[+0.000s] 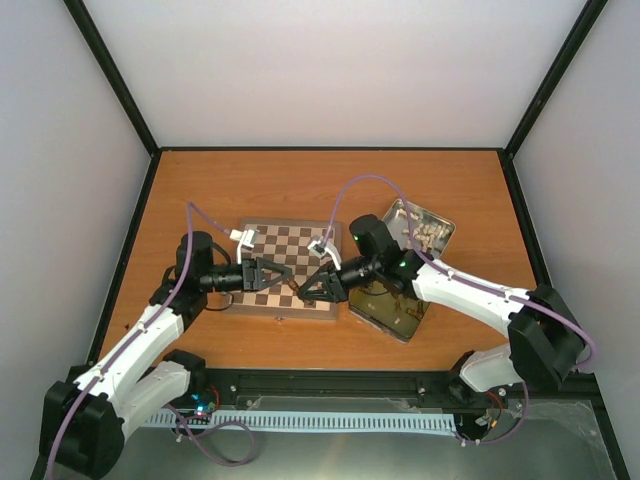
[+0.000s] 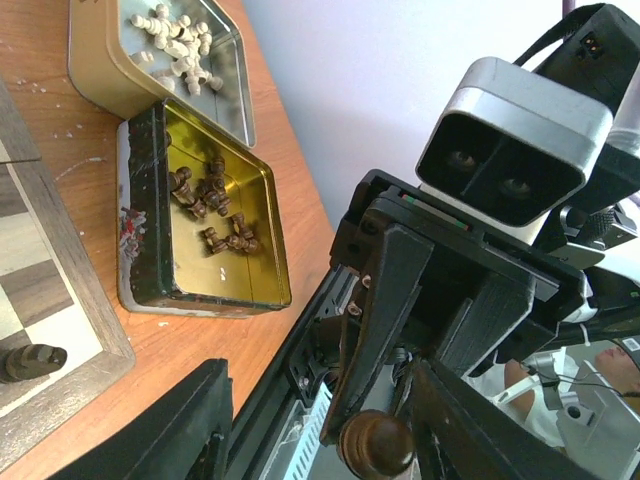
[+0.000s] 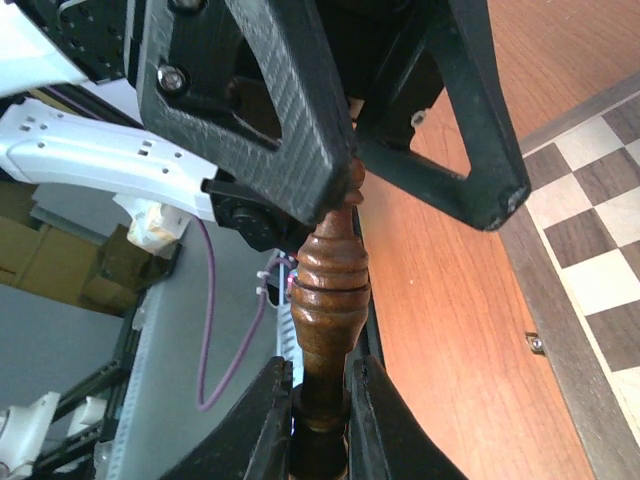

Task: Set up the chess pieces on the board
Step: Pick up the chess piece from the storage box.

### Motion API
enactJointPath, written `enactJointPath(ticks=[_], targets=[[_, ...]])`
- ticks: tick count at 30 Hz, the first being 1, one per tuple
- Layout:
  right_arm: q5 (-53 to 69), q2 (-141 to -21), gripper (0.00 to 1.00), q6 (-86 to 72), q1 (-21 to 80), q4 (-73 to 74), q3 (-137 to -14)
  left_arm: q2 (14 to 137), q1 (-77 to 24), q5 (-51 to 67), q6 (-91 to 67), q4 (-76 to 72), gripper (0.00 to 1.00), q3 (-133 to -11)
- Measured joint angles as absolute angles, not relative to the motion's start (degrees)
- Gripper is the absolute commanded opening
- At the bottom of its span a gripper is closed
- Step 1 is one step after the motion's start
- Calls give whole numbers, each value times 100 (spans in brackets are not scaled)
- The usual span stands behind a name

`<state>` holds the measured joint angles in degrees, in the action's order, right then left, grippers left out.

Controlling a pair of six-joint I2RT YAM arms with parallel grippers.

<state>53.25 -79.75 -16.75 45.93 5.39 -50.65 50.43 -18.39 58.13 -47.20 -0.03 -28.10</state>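
My right gripper (image 3: 322,375) is shut on the stem of a dark brown chess piece (image 3: 328,290), held in the air over the near edge of the board (image 1: 290,262). My left gripper (image 1: 291,273) faces it tip to tip, its jaws open on either side of the piece's round head (image 2: 376,445). In the right wrist view one left finger (image 3: 270,120) touches the top of the piece and the other finger (image 3: 480,130) stands apart. Another dark piece (image 2: 30,360) stands on the board's corner (image 2: 60,300).
A black tin (image 2: 140,200) with a gold inside holds several dark pieces (image 2: 215,200) just right of the board. Behind it a silver tin (image 2: 90,60) holds several cream-white pieces (image 2: 175,40). A black rail (image 1: 330,382) runs along the table's near edge.
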Motion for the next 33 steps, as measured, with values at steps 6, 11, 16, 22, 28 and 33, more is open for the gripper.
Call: enactJointPath(ticks=[6,11,16,22,28,33], targets=[[5450,-8108,14,-2045,4598,272,-5070,5048,-1844,5876,-4698,1,44,-2729],[5448,-8248,13,-2193,4602,204,-5074,5035,-1846,5942,-4703,-10,33,-2681],[5437,-8311,13,-2294,4604,158,-5076,5033,-1846,5957,-4696,3,17,-2670],[5347,-8342,14,-2462,4611,148,-5074,4980,-1844,5784,-4589,19,1,-2670],[5131,-8350,14,-2875,4617,99,-5030,4746,-1850,5133,-4091,561,1,-2777],[4875,-8353,13,-3411,4617,141,-4934,4388,-1850,4121,-3400,1229,1,-3052]])
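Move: The left hand's open fingers are already around the upper of two brown chess pieces, stuck end to end and held by the right hand; that piece is about 1 cm back and 1 cm right of the left hand point, level with it. The dark piece on the board is some 4 cm right, 3 cm back and 17 below; the dark storage box about 25 cm right, 2 back and 18 below. From the right hand, the upper piece is roughly 2 cm ahead, 2 left and 1 up. Easing back and down by under 1 cm, the left hand closes its fingers on the upper piece, then draws it forward and left about 4 cm, away from the right hand, turning some 20 degrees so the fingertips swing forward and down. The right hand keeps its grip on the other piece, sinks about 3 cm with a little forward travel, and turns nearly 20 degrees. ##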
